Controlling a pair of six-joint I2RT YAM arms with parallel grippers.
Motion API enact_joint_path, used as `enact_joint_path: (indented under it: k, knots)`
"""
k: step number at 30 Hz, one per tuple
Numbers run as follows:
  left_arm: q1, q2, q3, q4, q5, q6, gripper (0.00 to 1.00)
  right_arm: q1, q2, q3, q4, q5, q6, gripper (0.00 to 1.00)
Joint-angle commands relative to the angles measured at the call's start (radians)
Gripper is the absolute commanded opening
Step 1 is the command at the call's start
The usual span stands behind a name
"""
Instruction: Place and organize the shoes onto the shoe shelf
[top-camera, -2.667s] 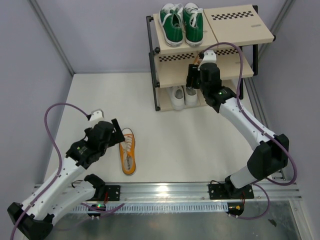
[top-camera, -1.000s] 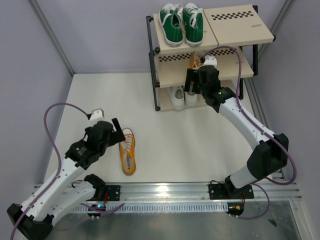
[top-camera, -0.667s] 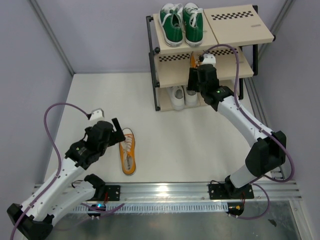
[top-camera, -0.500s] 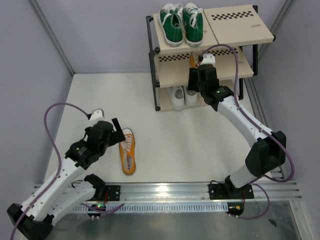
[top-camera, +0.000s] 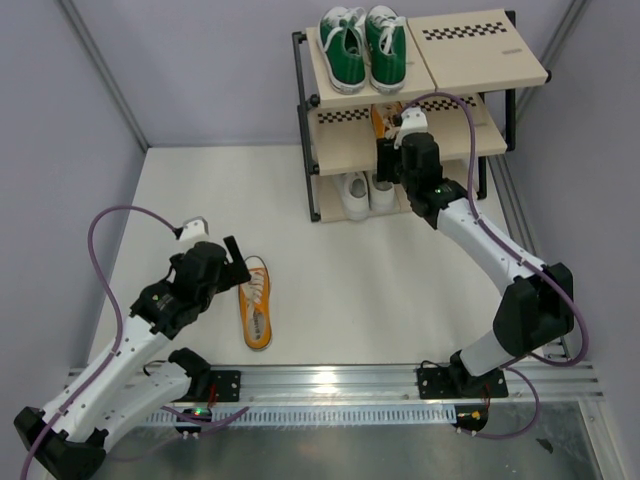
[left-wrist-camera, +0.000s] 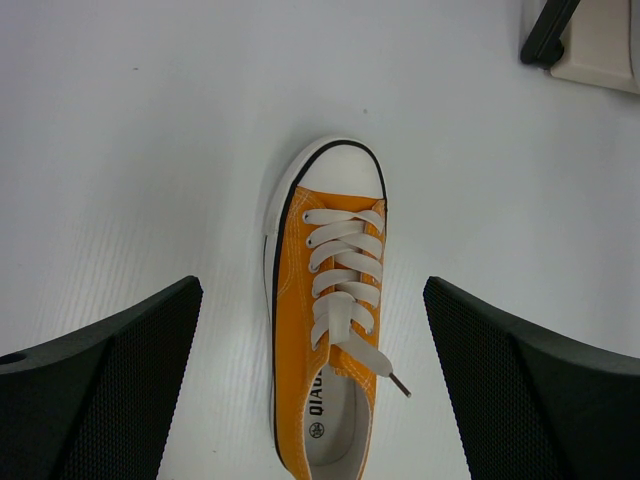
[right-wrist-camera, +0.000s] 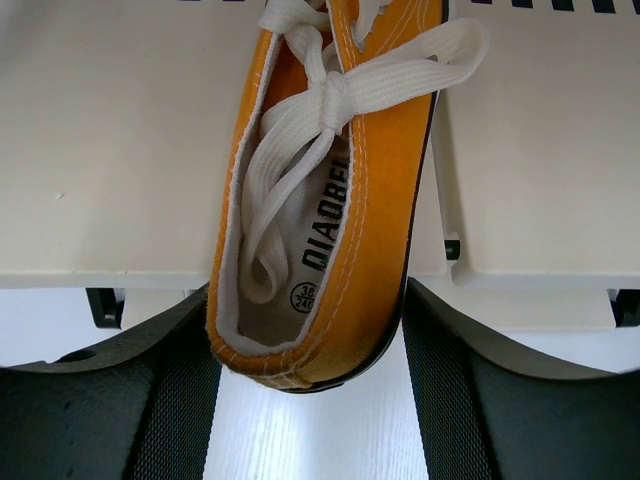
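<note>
The shoe shelf (top-camera: 480, 55) stands at the back right. A green pair (top-camera: 365, 45) sits on its top board and a white pair (top-camera: 358, 192) on the bottom tier. My right gripper (top-camera: 388, 160) is shut on the heel of an orange shoe (right-wrist-camera: 340, 200), tilted on its side, toe in over the middle board (right-wrist-camera: 110, 150); the heel overhangs the front edge. In the top view that shoe (top-camera: 381, 120) is mostly hidden. The other orange shoe (top-camera: 256, 302) lies on the floor, toe away. My left gripper (left-wrist-camera: 312, 330) is open, hovering above it.
The right half of the top board holds nothing. The shelf's black frame post (top-camera: 299, 90) is at its left front. Grey walls (top-camera: 60, 120) close in left and right. A metal rail (top-camera: 330, 378) runs along the near edge by the arm bases.
My right gripper has barely moved, still holding the orange shoe over the middle board. The left arm and the floor shoe have not moved.
</note>
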Motion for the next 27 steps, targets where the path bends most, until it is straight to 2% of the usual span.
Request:
enact_joint_path:
  k: [1,11,14,15,22,27]
  knots:
    - [0.004,-0.005,0.0,0.029,-0.007,0.012,0.96,0.013,-0.021,-0.017,0.121,-0.117,-0.045,0.36]
    - [0.004,-0.007,0.002,0.026,-0.007,0.012,0.96,0.013,0.017,0.002,0.121,-0.131,-0.048,0.44]
    - [0.004,-0.01,0.002,0.026,-0.006,0.014,0.96,0.013,0.026,0.011,0.092,-0.118,-0.043,0.55]
    - [0.004,-0.01,0.002,0.029,-0.006,0.014,0.97,0.013,0.025,0.009,0.086,-0.117,-0.04,0.62]
    - [0.004,-0.011,0.023,0.014,0.005,0.02,0.96,0.013,-0.061,-0.015,0.028,-0.117,0.026,0.86]
    - [0.004,-0.011,0.059,0.002,0.042,0.064,0.97,0.013,-0.209,-0.041,-0.033,-0.094,0.061,0.94]
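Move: The right hand already grips the heel of the orange shoe on the middle shelf; that shoe's middle lies about 10 cm ahead of the hand, 1 cm left and roughly level with it. On the bottom shelf the white pair is centred some 8 cm ahead, 4 cm left and 18 cm below; the green pair on top is about 10 cm ahead, 7 cm left and 22 cm up. From the left hand the shelved orange shoe is about 35 cm ahead, 36 cm right, 10 cm higher. Still pinching the heel, the right hand nudges the orange shoe left along the middle shelf by roughly 1 cm while turning slightly counter-clockwise. Its fingers then spread and let go of the heel, and the hand draws straight back about 2.5 cm, away from the shelf. ##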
